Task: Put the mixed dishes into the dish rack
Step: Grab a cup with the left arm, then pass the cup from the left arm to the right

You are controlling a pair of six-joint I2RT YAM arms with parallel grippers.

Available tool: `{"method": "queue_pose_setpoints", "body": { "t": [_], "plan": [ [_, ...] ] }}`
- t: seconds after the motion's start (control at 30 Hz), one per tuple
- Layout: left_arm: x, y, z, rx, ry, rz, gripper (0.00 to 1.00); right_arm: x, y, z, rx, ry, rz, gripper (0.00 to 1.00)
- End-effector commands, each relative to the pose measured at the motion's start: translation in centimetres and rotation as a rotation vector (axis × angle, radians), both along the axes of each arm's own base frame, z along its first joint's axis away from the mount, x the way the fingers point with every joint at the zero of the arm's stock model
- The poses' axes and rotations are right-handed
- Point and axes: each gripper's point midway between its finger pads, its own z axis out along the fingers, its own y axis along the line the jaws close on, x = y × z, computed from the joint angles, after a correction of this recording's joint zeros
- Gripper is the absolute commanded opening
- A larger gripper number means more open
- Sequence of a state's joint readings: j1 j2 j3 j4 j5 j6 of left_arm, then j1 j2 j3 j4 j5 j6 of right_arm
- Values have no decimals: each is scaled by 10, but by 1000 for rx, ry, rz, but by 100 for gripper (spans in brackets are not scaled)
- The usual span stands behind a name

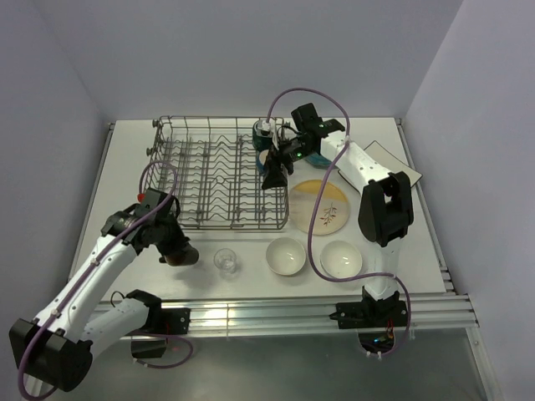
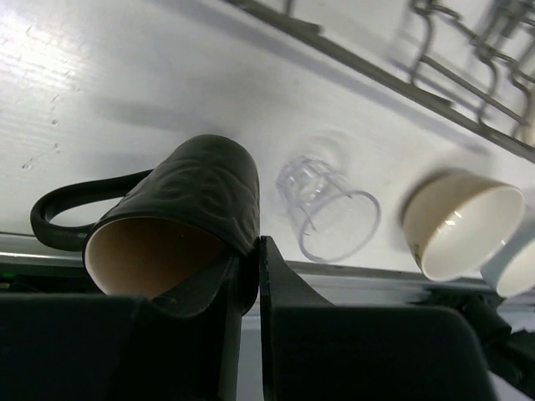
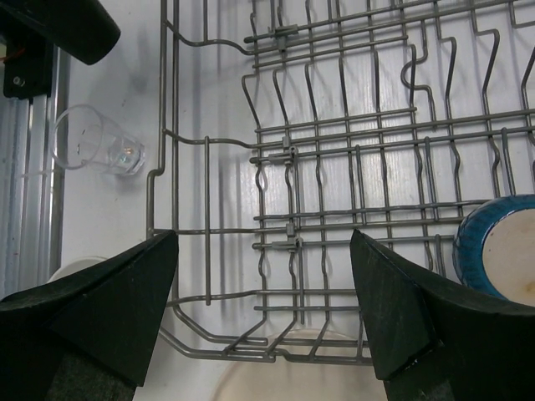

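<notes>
My left gripper point(image 2: 255, 251) is shut on the rim of a dark mug point(image 2: 192, 209), one finger inside its tan interior and one outside, handle pointing left. From above, this mug point(image 1: 182, 254) is at the table's front left, just in front of the dish rack point(image 1: 217, 175). A small clear glass point(image 1: 225, 261) stands to its right, then two white bowls point(image 1: 285, 256) point(image 1: 341, 259). The yellow-cream plate point(image 1: 319, 205) lies right of the rack. My right gripper point(image 3: 263, 292) hangs open over the rack's right end point(image 3: 276, 251), holding nothing.
A blue cup point(image 3: 501, 251) sits inside the rack at its right end. A white flat piece point(image 1: 389, 160) lies at the table's far right. The clear glass point(image 2: 330, 209) and a bowl point(image 2: 464, 221) lie close to the held mug. A metal rail point(image 1: 276, 313) runs along the front edge.
</notes>
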State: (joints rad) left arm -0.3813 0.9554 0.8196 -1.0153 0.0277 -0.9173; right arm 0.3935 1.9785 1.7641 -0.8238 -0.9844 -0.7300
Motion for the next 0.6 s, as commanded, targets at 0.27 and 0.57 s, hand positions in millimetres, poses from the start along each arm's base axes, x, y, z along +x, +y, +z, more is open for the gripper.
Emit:
{"method": "queue_pose_setpoints", "body": {
  "t": [0.27,0.57],
  "plan": [
    [49,-40,134,-153,-392,-254,0,2,8,52,113,-41,27,91],
    [153,-101,230,-404,-712,-356,0,23,26,115,300,219,-178,90]
  ]
}}
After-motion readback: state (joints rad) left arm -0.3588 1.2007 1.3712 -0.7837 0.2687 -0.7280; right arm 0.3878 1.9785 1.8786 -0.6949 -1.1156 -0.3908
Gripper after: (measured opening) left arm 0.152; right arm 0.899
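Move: The left hand already holds the brown mug, just off the table; the dish rack's middle lies about 22 cm ahead of it, 9 cm to its right and some 6 cm below. The clear glass stands about 11 cm right and 2 cm back, 8 cm below. The blue cup in the rack is some 25 cm ahead and 22 cm right. From the open right hand, the rack's middle is level ahead, about 13 cm left and 12 cm below. Left hand lifts the gripped mug some 18 cm, swinging forward-right over the rack; open right hand rises about 7. ##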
